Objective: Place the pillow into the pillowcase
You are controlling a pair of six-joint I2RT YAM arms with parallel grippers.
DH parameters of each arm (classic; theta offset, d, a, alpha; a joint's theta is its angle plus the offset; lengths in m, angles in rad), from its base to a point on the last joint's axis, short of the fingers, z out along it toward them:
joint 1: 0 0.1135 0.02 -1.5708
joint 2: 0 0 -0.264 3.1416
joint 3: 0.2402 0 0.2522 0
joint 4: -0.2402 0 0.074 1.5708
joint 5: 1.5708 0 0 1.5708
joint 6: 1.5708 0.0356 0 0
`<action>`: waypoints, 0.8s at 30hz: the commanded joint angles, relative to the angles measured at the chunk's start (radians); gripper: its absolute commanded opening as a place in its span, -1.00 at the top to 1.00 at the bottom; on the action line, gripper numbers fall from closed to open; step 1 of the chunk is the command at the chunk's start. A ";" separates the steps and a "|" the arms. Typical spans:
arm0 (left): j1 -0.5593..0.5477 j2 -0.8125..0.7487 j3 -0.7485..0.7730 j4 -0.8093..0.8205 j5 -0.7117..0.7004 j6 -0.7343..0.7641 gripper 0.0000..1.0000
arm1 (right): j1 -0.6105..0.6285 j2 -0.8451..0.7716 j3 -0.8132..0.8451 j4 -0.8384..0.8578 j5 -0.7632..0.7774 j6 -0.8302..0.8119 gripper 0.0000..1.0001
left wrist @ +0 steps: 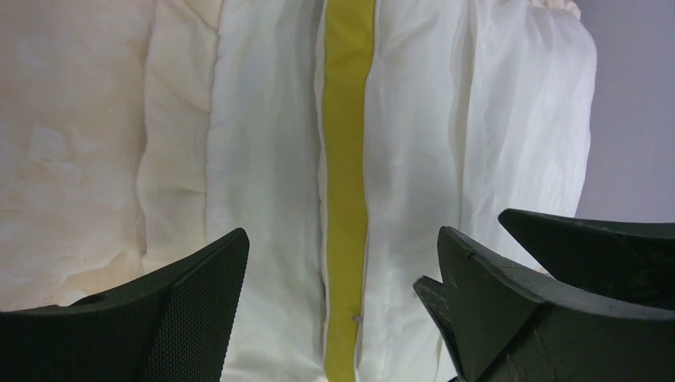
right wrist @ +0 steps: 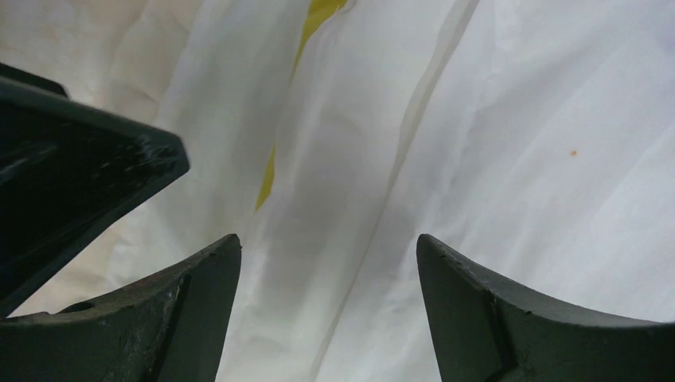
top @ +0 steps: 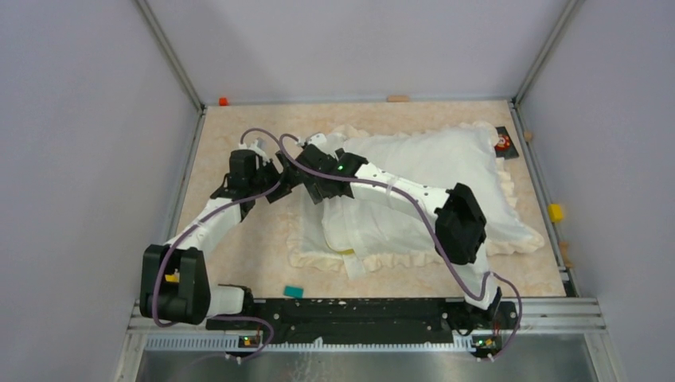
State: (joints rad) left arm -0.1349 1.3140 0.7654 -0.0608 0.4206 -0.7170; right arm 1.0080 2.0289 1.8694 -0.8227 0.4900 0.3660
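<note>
The pillow is white with a yellow band along its edge and lies mid-table. The cream pillowcase, with a frilly border, spreads under and around it toward the right. How deep the pillow sits in it I cannot tell. Both grippers meet at the pillow's left end. My left gripper is open, its jaws straddling the yellow band without pinching it. My right gripper is open too, with white fabric between its fingers but not held. Cream pillowcase cloth lies left of the band.
A small teal piece lies near the front rail. A yellow block sits at the right edge and a red-and-black item at the back right corner. An orange bit is at the back left. Grey walls close in on the table.
</note>
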 commanded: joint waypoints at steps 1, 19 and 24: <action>0.004 -0.042 -0.022 -0.003 -0.002 0.040 -0.85 | -0.003 0.040 -0.055 0.020 0.070 0.004 -0.61; -0.006 0.003 -0.065 0.033 0.041 0.042 -0.63 | -0.146 -0.076 -0.146 0.130 -0.243 0.063 1.00; -0.067 0.010 -0.060 0.044 0.005 0.023 -0.32 | -0.206 -0.237 -0.203 0.211 -0.409 0.098 1.00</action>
State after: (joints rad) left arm -0.1543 1.3201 0.7086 -0.0696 0.4412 -0.6865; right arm 0.8509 1.9614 1.6859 -0.7063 0.2443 0.4229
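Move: The right hand hangs open over the left-facing end of the pillow; the pillowcase's upper edge lies about 8 cm below it, 2 cm to its right and 1 cm ahead. The yellow band is some 3 cm to its left and 9 cm below, and the ruffled left border about 10 cm left, 3 cm back and 14 cm down. From the open left hand, that upper edge is roughly 12 cm right, 2 cm back and 7 cm down, and the exposed lower layer about 4 cm right, 3 cm back and 12 cm down. The right hand drops about 8 cm with its fingers open, drifting slightly right, shuts on the white cloth at the pillowcase's upper edge just right of the yellow band, then, keeping the pinch, rises again some 5 cm with a little forward and rightward pull as the wrist rolls its left side up and tips the fingers down. The left hand, holding nothing, sinks about 2.5 cm and eases back 2 cm above the exposed lower layer, its wide-open fingers beginning to close late on without gripping. ##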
